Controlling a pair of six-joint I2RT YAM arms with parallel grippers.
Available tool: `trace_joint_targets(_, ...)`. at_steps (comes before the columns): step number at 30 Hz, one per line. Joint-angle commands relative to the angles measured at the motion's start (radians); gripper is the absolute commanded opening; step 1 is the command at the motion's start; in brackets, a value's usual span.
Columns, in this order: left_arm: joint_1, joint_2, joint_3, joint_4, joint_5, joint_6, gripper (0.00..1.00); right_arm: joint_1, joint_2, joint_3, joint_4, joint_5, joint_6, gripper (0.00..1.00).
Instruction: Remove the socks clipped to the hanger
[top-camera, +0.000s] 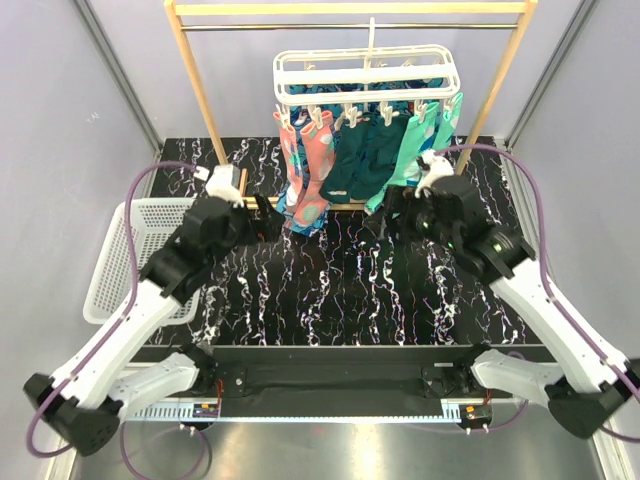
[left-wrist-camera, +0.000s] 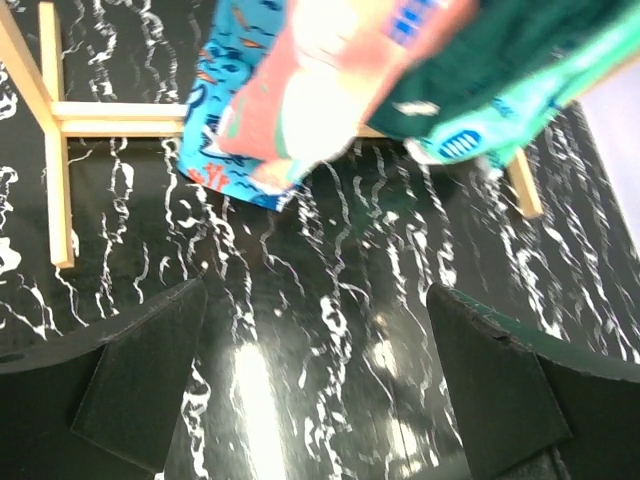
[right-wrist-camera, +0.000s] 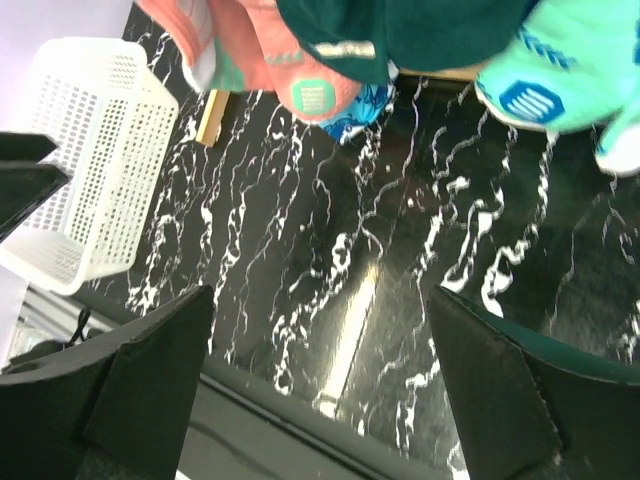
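Observation:
The white hanger (top-camera: 365, 75) hangs by its hook from the metal rod, with the socks clipped under it: coral-pink (top-camera: 315, 150), dark teal (top-camera: 360, 160), mint-green (top-camera: 415, 140), and bright blue (top-camera: 300, 212) lowest at the left. My left gripper (top-camera: 265, 215) is open, just left of the blue and coral toes. In its wrist view the left gripper (left-wrist-camera: 315, 300) holds nothing, and the coral sock (left-wrist-camera: 330, 90) dangles ahead. My right gripper (top-camera: 395, 210) is open below the mint-green sock. The right gripper (right-wrist-camera: 320, 295) is empty, with the dark teal (right-wrist-camera: 420, 30) and mint-green (right-wrist-camera: 570, 70) toes above it.
A tall wooden rail stand (top-camera: 195, 90) carries the hanger, and its foot bars (left-wrist-camera: 60, 170) lie on the black marbled table. A white mesh basket (top-camera: 130, 250) sits at the table's left edge, also visible as the basket (right-wrist-camera: 90, 170) in the right wrist view.

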Motion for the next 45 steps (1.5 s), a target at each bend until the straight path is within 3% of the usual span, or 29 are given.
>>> trace_joint_targets(1,0.106,0.067,0.021,0.167,0.115,0.015,0.93,-0.002,0.098,0.102,0.101,-0.012,-0.039,0.92)
trace_joint_targets(3,0.12,0.115,-0.022,0.297,0.083,0.023,0.9,-0.002,0.126,0.145,0.126,-0.02,-0.053,0.88)
trace_joint_targets(10,0.149,0.208,-0.174,0.724,0.233,0.001,0.86,-0.002,0.227,0.234,0.229,-0.081,-0.064,0.8)
trace_joint_targets(16,0.11,0.325,-0.154,0.794,0.225,0.103,0.84,-0.004,0.235,0.263,0.241,-0.086,-0.071,0.79)
trace_joint_targets(20,0.082,0.404,-0.107,0.772,0.139,0.129,0.83,-0.002,0.224,0.26,0.253,-0.087,-0.07,0.77)
trace_joint_targets(23,0.08,0.443,-0.08,0.748,0.102,0.135,0.75,-0.002,0.226,0.266,0.256,-0.089,-0.061,0.75)
trace_joint_targets(24,0.076,0.443,-0.08,0.748,0.096,0.143,0.58,-0.002,0.227,0.271,0.256,-0.084,-0.059,0.74)
trace_joint_targets(28,0.027,0.365,-0.105,0.749,0.07,0.169,0.21,-0.002,0.269,0.329,0.224,-0.066,-0.042,0.7)
trace_joint_targets(31,-0.016,0.288,-0.135,0.74,0.044,0.182,0.06,0.004,0.309,0.425,0.215,-0.064,-0.033,0.66)
trace_joint_targets(35,-0.039,0.219,-0.159,0.706,0.044,0.176,0.0,0.027,0.365,0.527,0.241,-0.028,-0.028,0.64)
trace_joint_targets(45,-0.098,0.159,-0.203,0.674,0.044,0.178,0.0,0.142,0.571,0.802,0.241,0.108,-0.088,0.65)
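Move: From my left hand, the lower end of the leftmost coral sock hangs about 11 cm ahead, 6 cm to the right and 7 cm below; the second coral sock is some 13 cm ahead, 11 cm right, about level. From my right hand, the clip on the leftmost coral sock is roughly 12 cm ahead, 19 cm left and 18 cm above. The nearer dark green sock hangs about 12 cm ahead, 3 cm left, some 7 cm up. I send my open left hand forward about 11 cm, down and to the right, pinch the lower end of the leftmost coral sock, then draw back and lift some 8 cm with it held. Meanwhile my right hand climbs about 17 cm, going left and forward towards that sock's clip, tilting up some 20 degrees and narrowing its fingers partway. ##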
